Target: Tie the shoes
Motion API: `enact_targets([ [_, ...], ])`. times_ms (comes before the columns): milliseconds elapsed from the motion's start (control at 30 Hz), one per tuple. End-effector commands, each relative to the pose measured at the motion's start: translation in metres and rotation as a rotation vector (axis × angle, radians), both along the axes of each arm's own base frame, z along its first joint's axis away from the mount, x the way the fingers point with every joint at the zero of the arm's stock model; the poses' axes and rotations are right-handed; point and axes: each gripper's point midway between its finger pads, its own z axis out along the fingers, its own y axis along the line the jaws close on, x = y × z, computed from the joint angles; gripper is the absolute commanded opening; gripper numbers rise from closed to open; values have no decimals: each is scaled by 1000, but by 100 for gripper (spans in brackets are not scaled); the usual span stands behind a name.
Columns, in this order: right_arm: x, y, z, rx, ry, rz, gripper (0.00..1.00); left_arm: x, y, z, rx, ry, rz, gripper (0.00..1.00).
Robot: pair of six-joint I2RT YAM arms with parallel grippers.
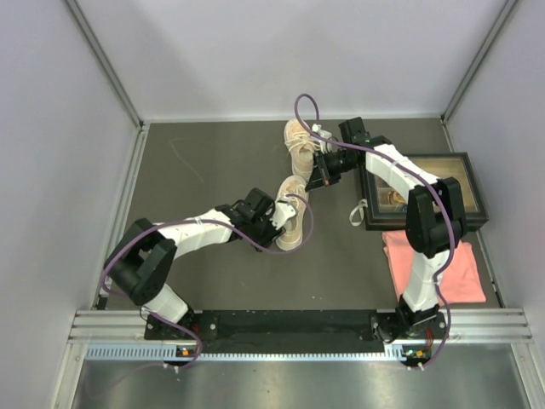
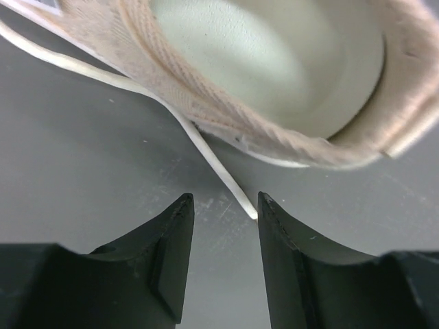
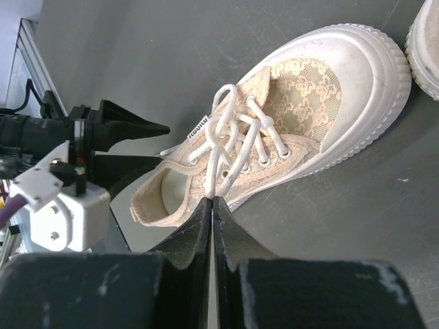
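Two beige sneakers lie mid-table: the far shoe (image 1: 298, 139) and the near shoe (image 1: 292, 217). In the right wrist view the near shoe (image 3: 295, 103) shows its white laces partly knotted. My right gripper (image 3: 212, 200) is shut on a white lace loop (image 3: 221, 161) that rises from the knot; it also shows in the top view (image 1: 315, 181). My left gripper (image 2: 223, 203) is open at the near shoe's heel opening (image 2: 274, 62). A loose lace end (image 2: 223, 179) lies on the table between its fingertips, not gripped. The left gripper also shows in the right wrist view (image 3: 134, 144).
A black-framed box (image 1: 464, 187) lies at the right, under the right arm. A pink cloth (image 1: 434, 266) lies in front of it. A white cord (image 1: 358, 213) lies by the frame's left edge. The far shoe's heel (image 3: 426, 48) is at the right wrist view's corner.
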Motion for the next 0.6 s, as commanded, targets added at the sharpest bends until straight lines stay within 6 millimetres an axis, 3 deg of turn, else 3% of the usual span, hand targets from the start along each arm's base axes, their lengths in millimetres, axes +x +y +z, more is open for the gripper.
enact_targets([
  [0,1,4,22,36,-71,20,0,14,-12,3,-36,-37,45,47],
  [300,2,4,20,32,-67,16,0,-11,14,-37,91,57,-3,33],
  [533,3,4,20,31,-65,13,0,-11,29,-43,166,56,14,0],
  [567,2,4,18,31,-59,13,0,-10,30,-43,172,51,19,0],
])
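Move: The free lace end lies almost straight under the left hand's open fingertips, about 2 cm below and 1 cm ahead, by the shoe's left side. The shoe's heel is some 5 cm to the right and 2 cm ahead, with the shoe's middle about 11 cm ahead and 6 cm right. The held lace loop is roughly 12 cm ahead, 9 cm right and 8 cm higher. From the right hand, the lace end lies about 12 cm back, 10 cm left and 12 cm below. The left hand sinks a little over 1 cm onto the free lace end beside the shoe's heel, easing barely half a centimetre forward with the wrist's tilt unchanged, and then its fingers close from about half open to nearly shut, pinching the lace near its tip. The right hand stays quite still above the shoe with its fingers shut, keeping its hold on the lace loop. ##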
